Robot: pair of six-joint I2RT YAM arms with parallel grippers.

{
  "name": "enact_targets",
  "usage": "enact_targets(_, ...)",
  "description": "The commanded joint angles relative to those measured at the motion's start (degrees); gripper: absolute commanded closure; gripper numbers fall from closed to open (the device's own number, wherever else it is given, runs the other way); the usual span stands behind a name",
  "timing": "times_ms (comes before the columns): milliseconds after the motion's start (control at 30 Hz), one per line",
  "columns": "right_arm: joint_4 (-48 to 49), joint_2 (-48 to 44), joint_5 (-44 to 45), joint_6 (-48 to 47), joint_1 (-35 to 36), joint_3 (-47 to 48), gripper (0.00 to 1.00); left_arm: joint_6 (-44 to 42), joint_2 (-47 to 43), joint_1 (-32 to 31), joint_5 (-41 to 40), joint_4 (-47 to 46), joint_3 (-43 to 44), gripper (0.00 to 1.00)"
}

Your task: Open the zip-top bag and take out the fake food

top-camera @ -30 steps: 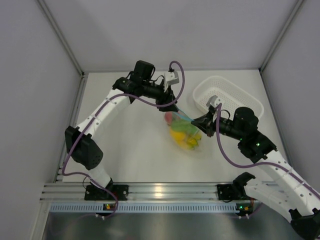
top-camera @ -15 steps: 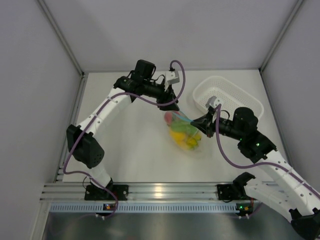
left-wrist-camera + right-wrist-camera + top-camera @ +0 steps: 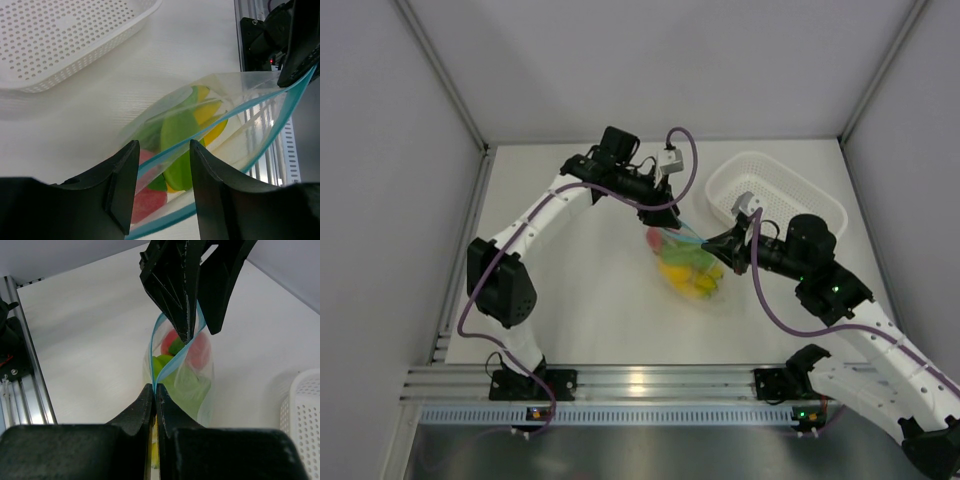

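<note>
The zip-top bag (image 3: 692, 265) lies mid-table with its blue-edged mouth parted. Through the clear plastic the fake food (image 3: 682, 268) shows as yellow, green and pink pieces. My right gripper (image 3: 155, 388) is shut on the bag's near corner, where the two blue strips meet. My left gripper (image 3: 162, 150) is open at the far end of the mouth and straddles one blue lip. One of its fingers (image 3: 172, 285) reaches into the opening and the other stays outside. In the left wrist view a green piece (image 3: 177, 140) and a pink one (image 3: 147, 197) sit just beyond the jaws.
A white perforated basket (image 3: 775, 190) stands at the back right, close behind the right gripper (image 3: 712, 243). Grey walls close the table in on three sides, and an aluminium rail (image 3: 640, 382) runs along the near edge.
The left arm has shifted right and its gripper has come down onto the bag's mouth, its jaws narrowing slightly. The right gripper and the bag have stayed put.
</note>
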State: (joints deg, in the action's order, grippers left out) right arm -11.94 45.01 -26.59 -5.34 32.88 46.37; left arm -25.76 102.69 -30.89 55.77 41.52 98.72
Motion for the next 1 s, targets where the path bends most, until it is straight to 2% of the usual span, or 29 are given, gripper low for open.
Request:
enact_targets(0,3.0,-0.8,-0.5,0.0,0.7,0.4,1.00,-1.7,1.3,0.1,1.5,-1.3,0.1,0.50)
enact_targets(100,3.2,-0.3,-0.6,0.0,0.7,0.4,1.00,-0.9,1.9,0.1,1.0,-1.3,0.7,0.53)
enact_targets(333,3.4,0.0,0.6,0.0,0.7,-0.1,1.00,0.1,1.4,0.1,-1.0,-1.3,1.5,0.67)
enact_targets(367,3.5,0.0,0.5,0.0,0.8,0.0,1.00,0.1,1.1,0.1,-1.0,-1.3,1.2,0.75)
enact_targets(467,4.3,-0.5,0.7,0.3,0.7,-0.4,1.00,0.3,0.6,0.2,-0.7,-1.3,1.1,0.85)
enact_targets(500,4.5,-0.7,1.0,0.4,0.7,-0.5,1.00,0.4,0.4,0.1,-0.7,-1.3,1.0,0.98)
enact_targets(800,4.7,-0.9,2.9,0.2,0.7,-1.0,1.00,3.0,-2.8,0.2,-3.4,-1.3,0.9,1.00)
enact_targets(967,4.6,-0.8,4.2,0.0,0.7,-1.2,1.00,8.0,-6.2,0.0,-12.3,-2.0,0.4,1.00)
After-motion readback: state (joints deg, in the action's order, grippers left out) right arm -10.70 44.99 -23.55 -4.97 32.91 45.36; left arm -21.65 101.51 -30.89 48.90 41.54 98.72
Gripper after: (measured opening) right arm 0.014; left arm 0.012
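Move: The left hand's open fingers already straddle the far rim of the bag's mouth; the spot they go for is about 2 cm below the hand point and 1 cm to its right. The peach sits roughly 9 cm below the hand, 3 cm left and 1 cm ahead; the green fruit, about as low, is 4 cm right and 2 cm back. For the right hand, which pinches the mouth's right end, that rim spot is about 8 cm left and 4 cm ahead. The left hand sinks about 2 cm, one finger inside the mouth and one outside, and its half-open fingers shut fully, pinching the far blue rim between the tips. Holding that rim, it rises again by nearly 2 cm, easing left and slightly forward with a small counter-clockwise turn, while the right hand keeps its pinch on the mouth's right end and drifts barely a centimetre forward. ##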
